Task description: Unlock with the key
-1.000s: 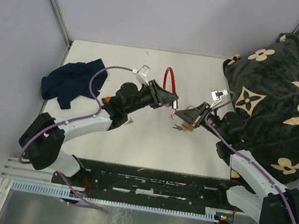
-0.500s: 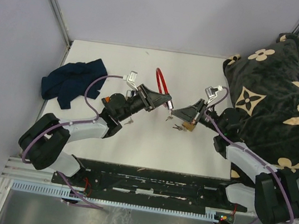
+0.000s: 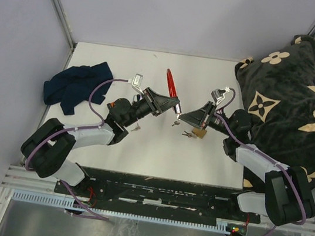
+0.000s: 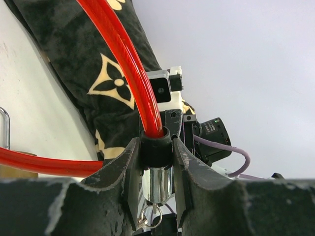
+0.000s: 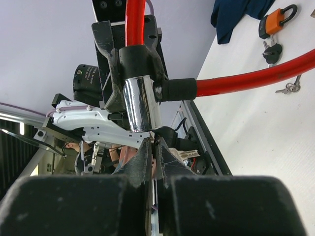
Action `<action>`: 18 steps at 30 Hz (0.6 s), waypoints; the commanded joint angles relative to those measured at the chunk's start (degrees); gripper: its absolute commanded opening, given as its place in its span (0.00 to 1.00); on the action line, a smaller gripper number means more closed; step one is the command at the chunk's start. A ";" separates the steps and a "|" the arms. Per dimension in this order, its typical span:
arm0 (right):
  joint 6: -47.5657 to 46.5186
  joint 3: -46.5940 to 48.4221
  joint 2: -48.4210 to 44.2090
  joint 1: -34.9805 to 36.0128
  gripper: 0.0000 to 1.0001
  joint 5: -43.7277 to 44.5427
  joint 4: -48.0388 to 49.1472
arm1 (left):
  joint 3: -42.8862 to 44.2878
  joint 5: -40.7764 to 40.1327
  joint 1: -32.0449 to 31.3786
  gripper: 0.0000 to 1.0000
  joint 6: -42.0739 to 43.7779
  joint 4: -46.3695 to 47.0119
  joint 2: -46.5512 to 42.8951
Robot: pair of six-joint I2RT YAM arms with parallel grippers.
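A cable lock, a red cable (image 3: 170, 83) ending in a chrome cylinder (image 4: 157, 184), hangs above the table's middle. My left gripper (image 4: 156, 150) is shut on the cylinder's black collar, and the red cable (image 4: 128, 59) rises from it. A small key (image 4: 156, 210) with a ring sticks out of the cylinder's lower end. In the right wrist view the cylinder (image 5: 140, 105) stands just above my right gripper (image 5: 155, 145), whose fingers are pressed together on the key at the cylinder's end. From above, the left gripper (image 3: 174, 105) and right gripper (image 3: 182, 117) meet tip to tip.
A brass padlock (image 3: 199, 134) with loose keys (image 3: 187, 134) lies on the white table below the grippers; the padlock (image 5: 277, 18) in the right wrist view is another, orange one. A blue cloth (image 3: 73, 84) lies at the left. A dark flowered blanket (image 3: 289, 108) fills the right side.
Both grippers have shifted left together. The red cable loop has swung from a broad arch to nearly edge-on. The right arm has come no closer to the left gripper.
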 commanded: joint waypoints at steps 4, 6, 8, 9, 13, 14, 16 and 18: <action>-2.39 2.73 1.81 -1.49 0.07 11.21 -6.98 | 2.17 15.27 -2.47 0.03 -7.10 13.90 -2.20; -3.19 2.64 1.39 -1.52 0.12 10.94 -6.49 | 2.33 14.21 -1.90 0.03 -6.41 10.34 -2.83; -5.04 2.88 0.54 -1.47 0.19 10.51 -6.93 | 3.19 12.98 -1.20 0.03 -4.70 2.89 -3.80; -6.33 3.22 -0.06 -1.43 0.23 10.18 -7.82 | 3.29 12.07 -0.83 0.03 -4.01 -0.06 -4.28; -11.91 4.72 -3.45 -1.50 0.31 9.16 -13.92 | 3.74 9.64 0.63 0.03 -2.78 -6.76 -5.75; -12.95 5.03 -4.26 -1.47 0.33 9.00 -14.94 | 3.96 9.28 1.03 0.03 -2.47 -8.23 -5.96; -15.47 5.94 -5.89 -1.47 0.36 8.69 -18.07 | 4.28 8.95 1.70 0.03 -2.44 -9.20 -6.31; -18.59 6.95 -7.51 -1.51 0.40 8.71 -21.47 | 5.01 8.68 2.40 0.03 -2.41 -11.15 -6.45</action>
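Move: The key is already in the right gripper's pinch, its tip in the lock cylinder, whose middle lies about 2 cm ahead, 2 cm left and 2 cm above the right hand point. From the left gripper, which grips the cylinder's black collar, the key is roughly 4 cm back, 3 cm right and 3 cm below. The brass padlock lies about 9 cm to the right gripper's right, 1 cm ahead and 23 cm below. Open the right gripper to let go of the key, from nearly shut to about a third wide, while sinking some 1.5 cm and easing forward and slightly right, away from the cylinder, with its fingertips dipping a little. Keep the left gripper's hold on the collar and lower it about 2.5 cm, its fingers tipping down several degrees. ##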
